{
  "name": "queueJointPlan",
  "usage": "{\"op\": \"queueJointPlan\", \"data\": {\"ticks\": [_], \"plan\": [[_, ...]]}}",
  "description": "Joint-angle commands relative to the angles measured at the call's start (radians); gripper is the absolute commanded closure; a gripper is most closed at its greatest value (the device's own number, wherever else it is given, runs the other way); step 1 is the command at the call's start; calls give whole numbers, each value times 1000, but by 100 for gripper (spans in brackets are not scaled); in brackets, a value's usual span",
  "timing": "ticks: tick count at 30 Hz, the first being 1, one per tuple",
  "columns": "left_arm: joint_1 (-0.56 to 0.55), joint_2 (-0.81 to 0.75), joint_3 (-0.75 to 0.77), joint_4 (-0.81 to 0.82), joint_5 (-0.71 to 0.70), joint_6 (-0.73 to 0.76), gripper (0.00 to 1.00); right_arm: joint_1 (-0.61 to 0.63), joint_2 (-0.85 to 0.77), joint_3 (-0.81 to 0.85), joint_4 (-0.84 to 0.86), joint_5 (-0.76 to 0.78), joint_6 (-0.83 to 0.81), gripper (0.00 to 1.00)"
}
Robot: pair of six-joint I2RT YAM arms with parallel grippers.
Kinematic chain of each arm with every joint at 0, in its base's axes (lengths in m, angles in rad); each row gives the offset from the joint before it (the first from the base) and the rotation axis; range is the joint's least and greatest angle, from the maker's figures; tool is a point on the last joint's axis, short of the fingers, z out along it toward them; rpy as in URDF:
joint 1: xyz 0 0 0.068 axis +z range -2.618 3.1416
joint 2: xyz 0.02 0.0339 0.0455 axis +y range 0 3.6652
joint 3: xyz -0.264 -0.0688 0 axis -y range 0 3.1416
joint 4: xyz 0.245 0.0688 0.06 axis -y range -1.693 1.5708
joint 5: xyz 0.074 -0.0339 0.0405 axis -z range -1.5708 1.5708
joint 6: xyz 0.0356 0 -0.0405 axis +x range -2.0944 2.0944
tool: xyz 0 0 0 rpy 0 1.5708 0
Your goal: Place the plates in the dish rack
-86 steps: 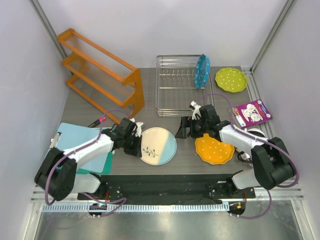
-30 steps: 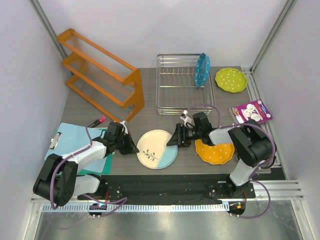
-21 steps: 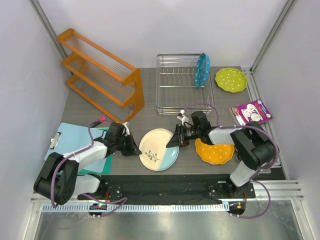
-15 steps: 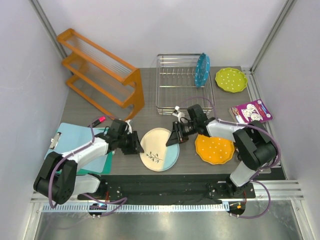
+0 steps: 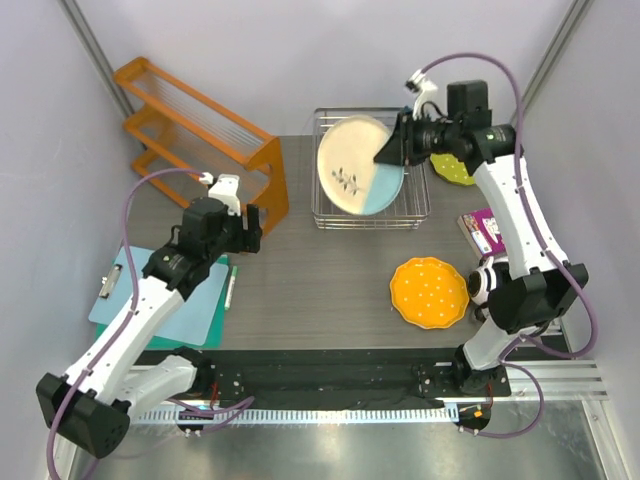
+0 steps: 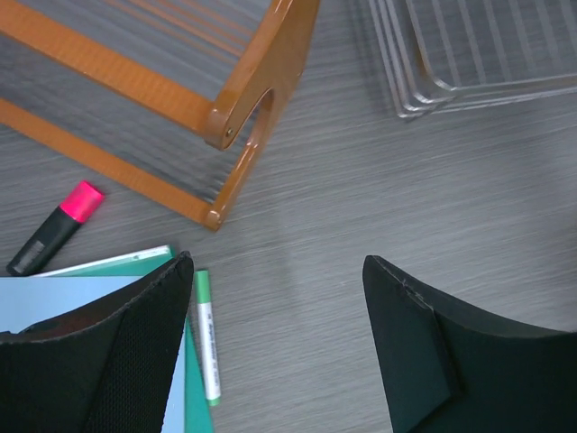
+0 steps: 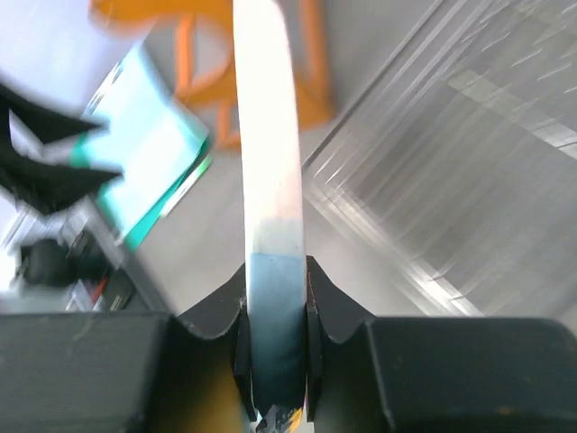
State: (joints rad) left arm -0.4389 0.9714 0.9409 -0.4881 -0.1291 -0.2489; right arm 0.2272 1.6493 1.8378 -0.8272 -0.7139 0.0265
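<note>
My right gripper is shut on the rim of the cream and light-blue plate, holding it tilted in the air over the dish rack. In the right wrist view the plate's edge runs straight up from my right gripper, with the blurred rack wires beyond. The orange dotted plate lies flat on the table at the front right. The lime-green plate shows partly behind the right arm. My left gripper hangs open over bare table with nothing between its fingers.
An orange slatted shelf stands at the back left. A pink marker, a green pen and a teal and blue clipboard lie by the left arm. A purple card lies right of the rack.
The left gripper opened and drew back left off the cream plate. The right gripper closed on that plate's rim and carried it from the table up over the rack.
</note>
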Motion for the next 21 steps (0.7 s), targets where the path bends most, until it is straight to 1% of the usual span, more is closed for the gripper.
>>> {"op": "queueJointPlan", "data": {"ticks": [1, 3, 4, 5, 6, 7, 8, 9, 10, 12, 14, 16, 18, 21], "plan": [[0, 41, -16, 62, -85, 79, 24, -29, 73, 200, 89, 216, 104, 99], [0, 36, -14, 82, -119, 79, 23, -22, 151, 286, 108, 364, 87, 99], [0, 35, -14, 79, -162, 71, 23, -22, 185, 386, 114, 416, 87, 99], [0, 30, -16, 68, -174, 57, 23, -22, 249, 441, 115, 514, 84, 99], [0, 26, -24, 42, -178, 47, 24, -16, 286, 495, 112, 574, 84, 99], [0, 21, -33, 37, -175, 43, 23, -12, 314, 593, 115, 634, 88, 99], [0, 12, -43, 36, -162, 45, 23, -11, 343, 639, 117, 747, 90, 99], [0, -5, -66, 39, -161, 45, 23, -11, 393, 681, 128, 795, 98, 99], [0, -13, -74, 45, -159, 42, 23, 1, 409, 725, 144, 859, 111, 99], [0, -22, -80, 52, -149, 34, 23, 7, 429, 727, 203, 989, 130, 99], [0, -20, -82, 57, -149, 22, 23, 21, 428, 690, 247, 1083, 151, 99], [0, -14, -82, 68, -150, 19, 23, 20, 434, 666, 280, 1093, 148, 99], [0, -13, -85, 86, -156, 20, 23, 27, 449, 664, 280, 1131, 142, 99], [0, -5, -82, 97, -161, 34, 23, 35, 468, 649, 280, 1139, 141, 99]]}}
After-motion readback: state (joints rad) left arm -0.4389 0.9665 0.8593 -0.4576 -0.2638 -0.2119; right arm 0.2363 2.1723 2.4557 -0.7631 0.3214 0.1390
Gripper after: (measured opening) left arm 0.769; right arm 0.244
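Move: The right hand, holding the cream-and-blue plate by its rim, is headed for the free slot at the dish rack's right end, about 22 cm ahead, 10 cm to its right and 19 cm below. The blue plate stands about 3 cm to the right of that slot and level with it; the green plate lies some 27 cm ahead of the hand, 32 cm right and 30 cm down. From the left hand the slot is roughly 30 cm ahead, 44 cm right and 10 cm lower. Still pinching the cream-and-blue plate's rim, the right hand sweeps it forward about 20 cm and right some 12 cm over the rack, rising slightly and then sinking about 5 cm. Meanwhile the wrist swings clockwise by over 50 degrees, bringing the plate on edge beside the blue plate. The empty left hand stays open and eases a few centimetres down and left. ##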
